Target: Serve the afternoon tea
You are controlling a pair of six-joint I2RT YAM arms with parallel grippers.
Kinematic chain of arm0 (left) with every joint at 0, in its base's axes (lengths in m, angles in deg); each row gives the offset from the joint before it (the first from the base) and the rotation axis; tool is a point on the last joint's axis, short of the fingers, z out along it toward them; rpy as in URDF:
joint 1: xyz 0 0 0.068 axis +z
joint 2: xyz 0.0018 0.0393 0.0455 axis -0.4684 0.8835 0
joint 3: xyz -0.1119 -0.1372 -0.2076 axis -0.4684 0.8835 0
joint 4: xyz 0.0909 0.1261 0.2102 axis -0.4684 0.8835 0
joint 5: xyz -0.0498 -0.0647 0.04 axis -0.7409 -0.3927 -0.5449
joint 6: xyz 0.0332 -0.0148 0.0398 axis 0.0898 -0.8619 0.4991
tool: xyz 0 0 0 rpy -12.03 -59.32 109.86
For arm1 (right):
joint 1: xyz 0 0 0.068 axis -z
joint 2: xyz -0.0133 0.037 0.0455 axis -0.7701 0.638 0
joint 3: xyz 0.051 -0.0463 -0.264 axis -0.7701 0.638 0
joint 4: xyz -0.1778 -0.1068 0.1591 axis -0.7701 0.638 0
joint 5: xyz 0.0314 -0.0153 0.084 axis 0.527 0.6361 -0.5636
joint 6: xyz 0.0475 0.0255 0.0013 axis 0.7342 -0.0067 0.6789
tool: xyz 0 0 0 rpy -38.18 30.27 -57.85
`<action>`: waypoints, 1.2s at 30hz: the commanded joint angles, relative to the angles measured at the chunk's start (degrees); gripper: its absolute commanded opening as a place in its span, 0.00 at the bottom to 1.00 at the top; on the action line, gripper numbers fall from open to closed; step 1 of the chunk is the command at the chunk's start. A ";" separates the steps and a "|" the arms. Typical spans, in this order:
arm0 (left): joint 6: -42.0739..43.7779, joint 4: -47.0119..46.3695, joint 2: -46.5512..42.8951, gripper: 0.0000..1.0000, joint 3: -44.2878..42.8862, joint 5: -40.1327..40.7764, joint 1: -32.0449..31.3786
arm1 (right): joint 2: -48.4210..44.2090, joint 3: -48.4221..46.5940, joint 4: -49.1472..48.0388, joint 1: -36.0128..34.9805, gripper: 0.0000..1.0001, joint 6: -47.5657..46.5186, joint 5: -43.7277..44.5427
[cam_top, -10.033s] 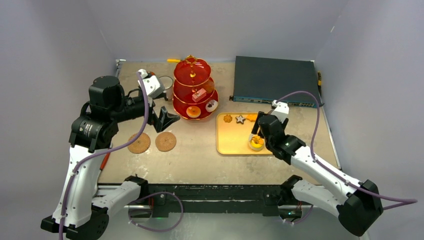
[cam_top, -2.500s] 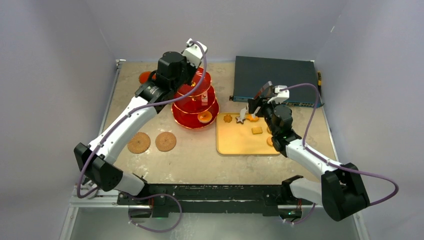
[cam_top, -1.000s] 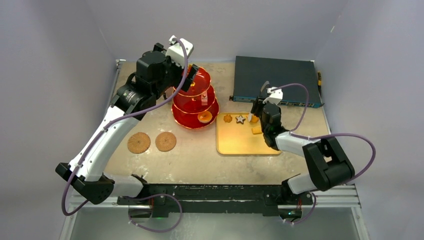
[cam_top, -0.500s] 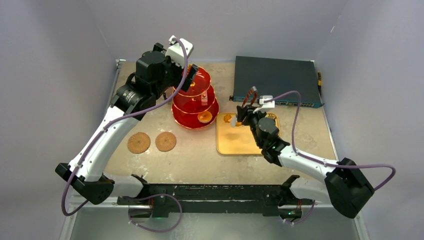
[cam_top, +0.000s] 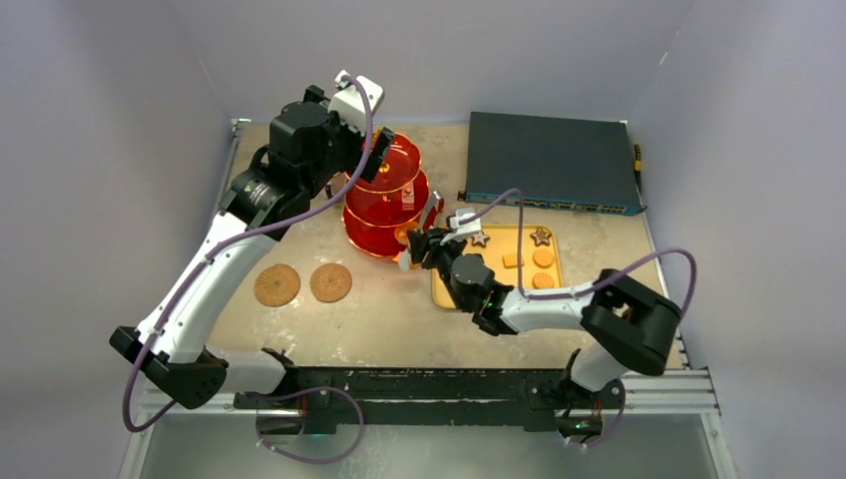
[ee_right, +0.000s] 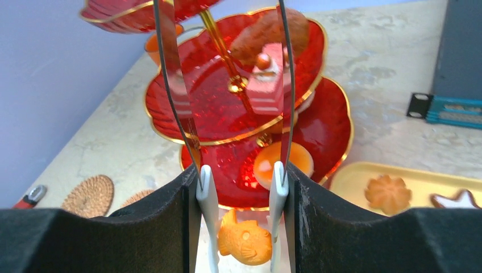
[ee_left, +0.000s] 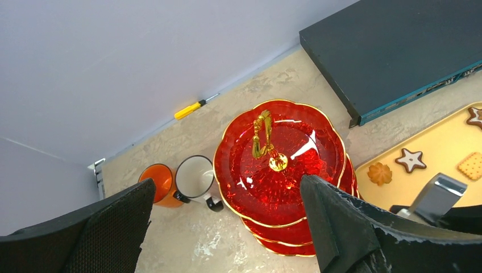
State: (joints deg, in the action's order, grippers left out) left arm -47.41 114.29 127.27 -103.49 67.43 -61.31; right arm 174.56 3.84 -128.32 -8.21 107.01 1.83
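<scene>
The red three-tier stand (cam_top: 371, 236) with its gold handle (ee_left: 262, 133) stands mid-table. My left gripper (ee_left: 227, 227) hovers open above its top tier, holding nothing. An orange mug (ee_left: 159, 183) and a white mug (ee_left: 196, 177) sit just left of the stand. My right gripper (ee_right: 241, 182) is shut on tongs (ee_right: 207, 196), whose white tips pinch a fish-shaped pastry (ee_right: 245, 242) in front of the bottom tier. A pink cake (ee_right: 266, 85) and a brown pastry (ee_right: 256, 40) lie on the middle tier. An orange tart (ee_right: 267, 162) lies on the bottom tier.
The yellow tray (cam_top: 494, 287) right of the stand carries star cookies (cam_top: 479, 239) and several round and square ones (cam_top: 543, 257). A dark electronics box (cam_top: 549, 160) fills the back right. Two woven coasters (cam_top: 277, 285) lie front left. A yellow screwdriver (ee_left: 190, 109) lies by the back wall.
My right arm has swung left from over the tray to the front of the stand, carrying the tongs and the fish pastry. The left arm has moved in above the stand.
</scene>
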 commanded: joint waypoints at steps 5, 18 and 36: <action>1.14 -1.60 -2.72 0.99 0.80 0.57 0.32 | 9.61 -8.32 -22.48 -1.92 0.44 -7.86 6.31; 1.58 -1.20 -3.43 0.99 1.09 0.19 0.27 | 21.24 -12.63 -32.51 -3.39 0.67 -12.35 8.56; 0.41 -0.41 -3.45 0.99 0.46 -1.67 0.25 | 0.07 6.39 -27.16 -3.40 0.73 -16.61 17.50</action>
State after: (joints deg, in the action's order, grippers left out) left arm -46.56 114.40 125.32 -102.51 66.79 -61.31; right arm 180.42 5.63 -156.08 -11.90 92.32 13.09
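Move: The right hand holds tongs with the fish biscuit between their tips, roughly 10 cm below it. The free spot on the stand's bottom plate lies about 8 cm left, 4 cm ahead and 10 cm below; the orange doughnut sits 4 cm right of that spot and 2 cm farther out. The middle plate is 10 cm ahead, 8 cm left and 2 cm lower; the tray is level, 17 cm right and 14 cm below. From the left hand, the spot is some 8 cm back, 5 cm right and 31 cm below. Right hand carries the fish left about 5 cm, opens the tongs over the bottom plate, retreats right and up. ##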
